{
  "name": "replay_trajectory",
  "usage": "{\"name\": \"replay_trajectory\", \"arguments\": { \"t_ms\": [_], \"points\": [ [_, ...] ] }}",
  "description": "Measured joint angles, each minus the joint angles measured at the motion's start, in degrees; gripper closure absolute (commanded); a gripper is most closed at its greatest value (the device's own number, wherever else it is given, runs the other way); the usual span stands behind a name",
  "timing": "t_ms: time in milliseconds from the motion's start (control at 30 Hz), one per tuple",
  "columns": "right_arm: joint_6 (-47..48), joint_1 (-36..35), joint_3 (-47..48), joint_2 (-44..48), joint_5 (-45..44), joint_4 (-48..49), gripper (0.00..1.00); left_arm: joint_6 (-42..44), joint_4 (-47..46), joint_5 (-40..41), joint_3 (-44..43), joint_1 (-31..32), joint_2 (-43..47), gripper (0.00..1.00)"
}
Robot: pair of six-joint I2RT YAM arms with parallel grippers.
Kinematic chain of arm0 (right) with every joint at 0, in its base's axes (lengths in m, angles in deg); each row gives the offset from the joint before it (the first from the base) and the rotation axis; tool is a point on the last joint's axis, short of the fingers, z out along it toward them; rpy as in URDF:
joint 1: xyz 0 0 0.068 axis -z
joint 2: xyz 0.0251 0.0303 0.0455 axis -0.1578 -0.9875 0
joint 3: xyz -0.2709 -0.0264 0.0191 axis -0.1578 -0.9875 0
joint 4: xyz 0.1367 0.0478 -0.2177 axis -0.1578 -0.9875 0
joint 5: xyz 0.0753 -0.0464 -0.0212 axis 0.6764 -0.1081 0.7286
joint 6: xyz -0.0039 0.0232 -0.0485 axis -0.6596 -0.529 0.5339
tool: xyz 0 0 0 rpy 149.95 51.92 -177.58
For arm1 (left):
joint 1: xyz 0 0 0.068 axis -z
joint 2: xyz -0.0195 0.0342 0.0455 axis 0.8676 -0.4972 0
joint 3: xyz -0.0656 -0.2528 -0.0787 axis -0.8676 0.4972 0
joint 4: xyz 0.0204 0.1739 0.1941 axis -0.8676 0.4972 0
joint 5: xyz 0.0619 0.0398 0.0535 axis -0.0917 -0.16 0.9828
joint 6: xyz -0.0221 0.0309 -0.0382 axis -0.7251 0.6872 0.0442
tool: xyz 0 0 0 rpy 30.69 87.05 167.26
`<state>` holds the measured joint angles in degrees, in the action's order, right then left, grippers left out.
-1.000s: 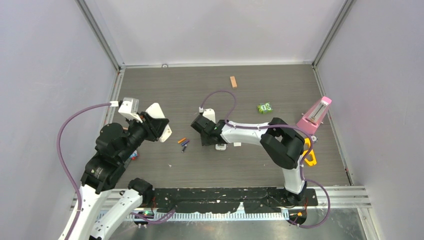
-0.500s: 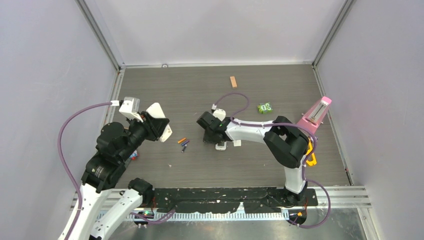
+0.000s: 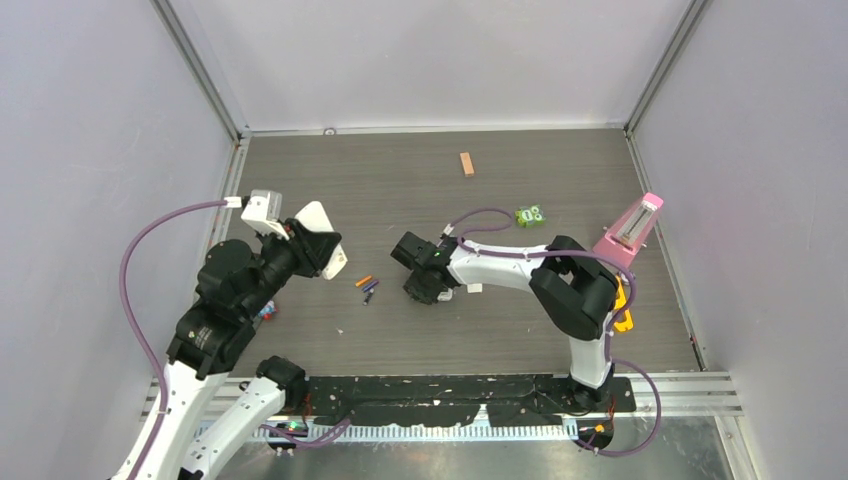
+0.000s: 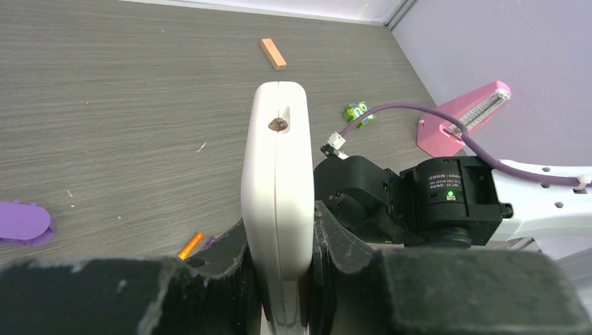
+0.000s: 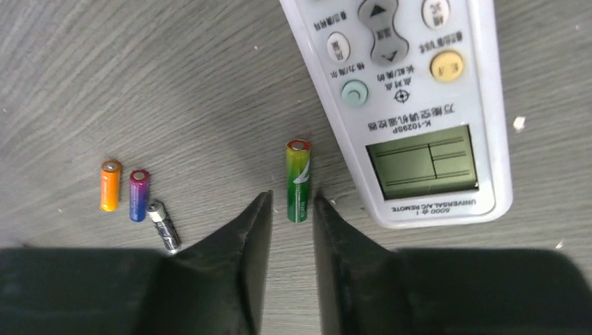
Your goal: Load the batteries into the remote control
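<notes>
The remote control (image 5: 412,105) lies face up on the table, its display toward my right gripper (image 5: 292,197); in the top view only white slivers of the remote control (image 3: 441,293) show beneath that arm. My right gripper (image 3: 425,292) is low over the table with its jaws narrowly apart, the tips on either side of the near end of a green battery (image 5: 298,180). The orange battery (image 5: 110,185), the blue-purple battery (image 5: 138,195) and a black one (image 5: 163,226) lie to the left. My left gripper (image 4: 279,230) is raised and shut on a second white remote (image 4: 276,167), held edge-on.
A tan wooden block (image 3: 466,163) lies near the back wall. A green toy (image 3: 530,215) and a pink metronome (image 3: 632,228) stand at the right. A purple piece (image 4: 24,222) lies at the left. The enclosure walls ring the table.
My right gripper has turned at the wrist and shifted slightly toward the near side over the remote control and green battery. The left arm has hardly moved and still holds the white remote.
</notes>
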<state>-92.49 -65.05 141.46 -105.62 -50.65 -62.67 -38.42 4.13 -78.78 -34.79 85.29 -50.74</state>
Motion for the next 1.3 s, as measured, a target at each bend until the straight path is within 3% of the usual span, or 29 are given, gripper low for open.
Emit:
{"name": "replay_trajectory", "arguments": {
  "t_ms": [33, 100, 167, 300, 433, 600, 700, 933, 1133, 1300],
  "points": [
    [-0.96, -0.15, 0.15, -0.02, 0.02, -0.2, 0.47, 0.0, -0.17, 0.0, 0.02, 0.0, -0.04, 1.0],
    [-1.62, -0.24, 0.72, -0.02, -0.09, -0.52, 0.33, 0.02, -0.42, 0.0, 0.04, 0.0, -0.15, 1.0],
    [-1.36, -0.33, 1.22, 0.04, -0.96, -0.61, 0.26, 0.04, -0.52, 0.0, 0.04, 0.0, -0.31, 1.0],
    [1.92, -0.5, 0.26, 1.86, -3.48, -0.15, 0.21, 0.07, -0.61, 0.02, 0.07, 0.0, -0.5, 1.0],
    [9.64, -0.46, -3.91, 8.09, -5.2, 3.37, 0.24, 0.11, -0.61, 0.0, 0.33, 0.0, -0.57, 1.0],
    [31.89, 0.24, -9.31, 19.04, -4.68, 14.43, 0.2, 0.48, -0.2, -0.7, 0.33, 0.0, -1.31, 1.0],
    [52.17, 0.83, -12.48, 24.13, 0.33, 21.53, 0.2, 1.07, 0.74, -1.84, 0.33, 0.0, -2.19, 1.0],
    [90.66, 0.92, -12.15, 21.62, 13.9, 20.26, 0.22, 1.44, 5.88, -7.43, -1.44, -0.83, -5.62, 1.0],
    [112.87, 0.9, -11.93, 15.04, 16.33, 16.0, 0.21, 1.07, 8.37, -12.31, -4.17, -4.39, -8.57, 1.0],
    [121.92, 0.9, -12.33, 13.9, 17.14, 16.83, 0.25, -0.15, 9.88, -15.26, -4.37, -11.56, -10.91, 1.0]
  ]
}}
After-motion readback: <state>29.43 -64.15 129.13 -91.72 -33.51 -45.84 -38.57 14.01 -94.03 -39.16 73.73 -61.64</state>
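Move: The green battery lies at the right hand's fingertips, its middle about 1 cm ahead, 1 cm to the right and 1 cm below. The white remote with the display is centred some 5 cm to the hand's right and 4 cm ahead; the white cover sits about 11 cm right and 2 cm ahead, and the purple battery about 9 cm left and 3 cm ahead. From the left hand the green battery is roughly 16 cm right, 3 cm ahead and 30 cm down. Straight up off the green battery goes the right hand, its nearly shut fingers spreading wide first; it climbs about 13 cm, then sinks back some 8 cm over the battery, turning roughly 110 degrees counter-clockwise. The left hand keeps its grip on the other white remote while lowering it about 4 cm, tipping it down some 15 degrees. ##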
